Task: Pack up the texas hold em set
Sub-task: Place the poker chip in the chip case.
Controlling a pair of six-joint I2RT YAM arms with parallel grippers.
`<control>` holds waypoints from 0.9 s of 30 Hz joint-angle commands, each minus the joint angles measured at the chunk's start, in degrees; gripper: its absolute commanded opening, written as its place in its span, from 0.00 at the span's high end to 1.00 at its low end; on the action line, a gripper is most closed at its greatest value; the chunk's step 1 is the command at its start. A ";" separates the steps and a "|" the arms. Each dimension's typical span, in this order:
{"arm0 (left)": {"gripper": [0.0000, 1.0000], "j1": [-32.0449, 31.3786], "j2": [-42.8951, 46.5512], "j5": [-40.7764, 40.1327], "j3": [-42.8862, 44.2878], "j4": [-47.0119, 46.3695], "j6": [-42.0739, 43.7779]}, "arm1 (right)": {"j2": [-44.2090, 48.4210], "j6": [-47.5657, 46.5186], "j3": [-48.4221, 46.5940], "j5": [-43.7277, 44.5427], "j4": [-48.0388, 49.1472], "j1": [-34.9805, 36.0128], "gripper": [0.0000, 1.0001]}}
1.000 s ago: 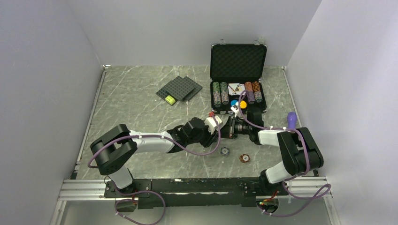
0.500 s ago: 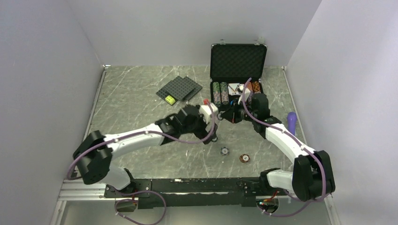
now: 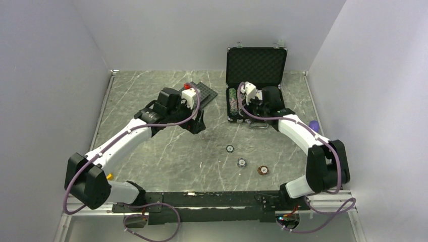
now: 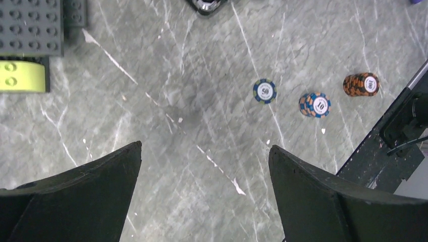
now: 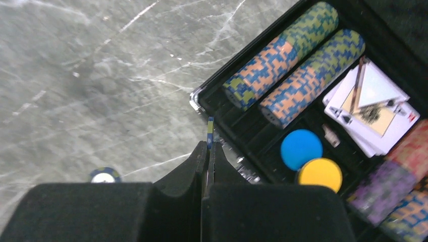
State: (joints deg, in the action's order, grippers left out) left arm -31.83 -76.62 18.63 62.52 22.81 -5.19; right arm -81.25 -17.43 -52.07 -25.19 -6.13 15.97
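Observation:
The black briefcase (image 3: 256, 64) stands open at the back right. Its base (image 5: 237, 128) holds rows of chips (image 5: 282, 53), cards (image 5: 373, 103), a blue disc (image 5: 301, 149) and a yellow disc (image 5: 320, 174). My right gripper (image 5: 209, 147) (image 3: 242, 110) hovers over the base's front left corner, shut on a thin chip (image 5: 210, 128) held edge-on. Three loose chip piles lie on the table: a single chip (image 4: 265, 91) (image 3: 230, 148), a small stack (image 4: 315, 105) (image 3: 242, 162) and a brown stack (image 4: 361, 84) (image 3: 262, 170). My left gripper (image 4: 204, 146) (image 3: 194, 123) hangs open and empty, high above the table left of them.
Dark grey studded plates (image 3: 194, 95) (image 4: 30, 25) with a yellow-green brick (image 4: 20, 80) lie at the back centre, under my left arm. A purple object (image 3: 314, 125) sits by the right wall. The arms' black base rail (image 4: 398, 136) runs along the near edge.
My left gripper opened and swung up and back left, away from the chips. The right arm carried its chip back to the briefcase. A single chip now shows on the table.

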 commanded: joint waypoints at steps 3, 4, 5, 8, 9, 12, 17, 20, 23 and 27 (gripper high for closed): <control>0.01 0.66 4.54 2.45 -1.17 1.09 1.50 | -8.56 -17.45 -10.17 1.94 -6.20 2.50 1.00; 0.01 0.70 4.50 2.22 -0.87 1.44 1.50 | -10.16 -19.44 -11.81 3.32 -7.84 3.21 1.00; 0.00 0.64 4.47 2.20 -0.75 1.67 1.50 | -11.80 -20.84 -13.51 4.44 -9.62 3.90 1.00; 0.00 0.71 4.37 2.63 -0.88 1.53 1.26 | -16.49 -23.49 -19.01 7.24 -14.51 5.49 1.00; 0.01 0.64 4.45 2.66 -0.86 1.58 1.24 | -17.58 -23.98 -19.98 7.94 -14.83 5.88 1.00; 0.01 0.64 4.84 2.51 -0.77 1.67 1.30 | -20.26 -25.45 -21.98 9.82 -15.57 7.01 1.00; 0.01 0.71 5.16 2.54 -0.69 1.63 1.32 | -24.29 -27.63 -25.26 13.70 -18.50 8.43 1.00; 0.01 0.64 5.16 2.47 -0.66 1.63 1.32 | -25.87 -28.20 -26.65 15.96 -19.64 8.94 1.00; 0.01 0.64 5.16 2.56 -0.71 1.55 1.27 | -26.46 -29.22 -26.33 17.60 -18.08 9.53 1.00; 0.01 0.78 4.77 2.62 -0.69 1.54 1.24 | -27.02 -30.58 -25.34 21.80 -15.59 10.81 1.00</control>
State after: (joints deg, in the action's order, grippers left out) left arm -31.09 -73.32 19.73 61.08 24.82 -4.93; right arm -108.09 -45.04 -76.16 -8.43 -24.05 25.61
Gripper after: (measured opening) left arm 0.989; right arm 0.022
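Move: The right hand holds a chip; the gap at the near end of the outer-left chip row lies about 5 cm ahead, 4 cm left and 10 cm below. That row's middle is some 6 cm beyond the gap, the second row 4 cm to the right of it; the blue button lies about 7 cm ahead and 5 cm right of the hand. From the left hand, the gap is roughly 4 cm ahead, 18 cm right and 16 cm below. Right hand lowers the pinched chip 8 cm and forward 5 cm towards the gap, fingers turning more steeply down. ##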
